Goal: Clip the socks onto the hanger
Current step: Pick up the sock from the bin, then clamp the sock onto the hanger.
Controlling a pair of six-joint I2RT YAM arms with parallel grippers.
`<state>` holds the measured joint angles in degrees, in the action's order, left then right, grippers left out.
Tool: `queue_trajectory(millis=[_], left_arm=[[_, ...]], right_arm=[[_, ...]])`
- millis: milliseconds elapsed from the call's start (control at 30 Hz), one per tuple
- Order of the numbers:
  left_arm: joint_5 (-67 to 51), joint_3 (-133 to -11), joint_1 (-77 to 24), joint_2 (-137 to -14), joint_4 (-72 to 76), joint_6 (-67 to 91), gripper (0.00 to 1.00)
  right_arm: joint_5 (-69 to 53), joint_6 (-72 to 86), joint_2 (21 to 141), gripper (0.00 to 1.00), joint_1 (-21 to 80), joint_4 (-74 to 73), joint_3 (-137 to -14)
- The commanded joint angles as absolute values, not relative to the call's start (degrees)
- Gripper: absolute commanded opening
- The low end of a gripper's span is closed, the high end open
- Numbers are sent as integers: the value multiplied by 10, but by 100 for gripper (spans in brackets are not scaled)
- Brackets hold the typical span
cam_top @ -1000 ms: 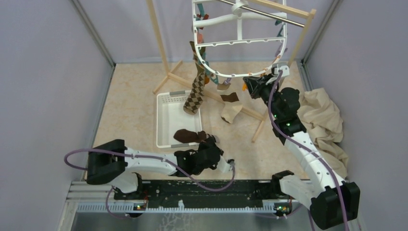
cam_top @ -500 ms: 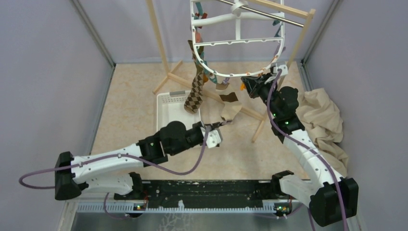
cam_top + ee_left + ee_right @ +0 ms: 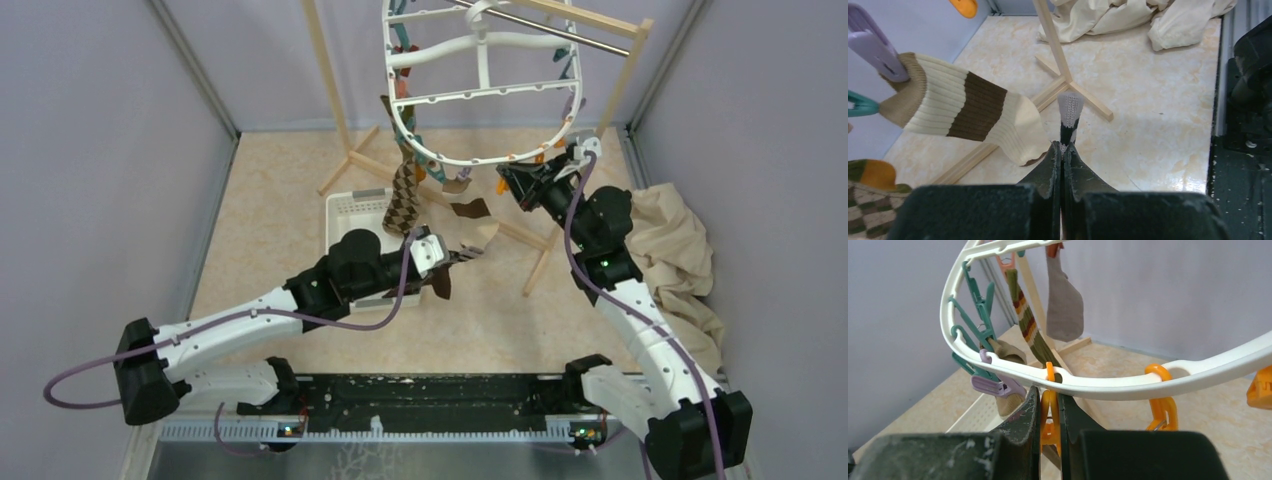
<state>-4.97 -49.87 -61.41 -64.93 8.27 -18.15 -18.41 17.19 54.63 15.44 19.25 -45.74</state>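
Note:
The white oval hanger [image 3: 480,92] hangs from the rack's bar, with its lower rim in the right wrist view [image 3: 1128,385]. An argyle sock [image 3: 404,205] and a cream-and-brown sock [image 3: 478,215] hang clipped from it. The cream-and-brown one also shows in the left wrist view [image 3: 963,107]. A green-orange striped sock [image 3: 1024,315] hangs further back. My left gripper [image 3: 458,257] is shut on a dark brown sock [image 3: 440,284], held below the cream sock. Its pale edge pokes past the tips [image 3: 1070,107]. My right gripper [image 3: 515,185] is shut on an orange peg [image 3: 1049,410] under the rim.
A white basket [image 3: 345,225] lies on the floor behind the left arm. A big beige cloth [image 3: 675,250] is heaped at the right wall. The wooden rack [image 3: 335,95] with its metal bar [image 3: 560,27] has floor struts crossing under the hanger.
My left arm has swung out from near its base toward the hanger, carrying the dark sock up. The hanger has shifted slightly left. My right gripper stays on the orange peg.

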Motion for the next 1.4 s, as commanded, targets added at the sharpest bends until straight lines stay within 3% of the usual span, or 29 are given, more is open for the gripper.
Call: queue_trajectory(millis=[0,133,500,900,1367], left_arm=[[-106,-491,-589,-659,138,-130,0],[-157,-503,-554,-671,164,-84,0],[-150,-473,-551,-708,314,-5,0],[-168,-559,-543,-780,344,95,0],[-183,-530,-520,-795,374,128,0]], right_arm=[[-263,165,528,0,149,201,-461],[-267,159,519,0,148,187,-464],[-295,160,508,0,145,182,-466],[-395,233,523,0,129,267,-452],[-432,257,529,0,127,330,-432]])
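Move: The orange clip pinched in my right hand on the hanger rim is about 12 cm ahead of my left hand, 10 cm to its right and 6 cm higher. The lilac clip is some 13 cm ahead, 1 cm right and 5 cm up; the cream-and-brown sock below it is about 11 cm ahead, 3 cm right and 5 cm down. From my right hand, the brown sock's cuff in my left is roughly 11 cm back, 7 cm left and 8 cm lower. My left hand keeps its pinch on the brown sock and carries the cuff towards the orange clip, first forward, then right, then up, about 7 cm overall, the wrist turning some 30 degrees until the fingertips point slightly up. My right hand keeps squeezing the clip and brings it to meet the sock: 5 cm back, rising and easing left, turning counter-clockwise. ##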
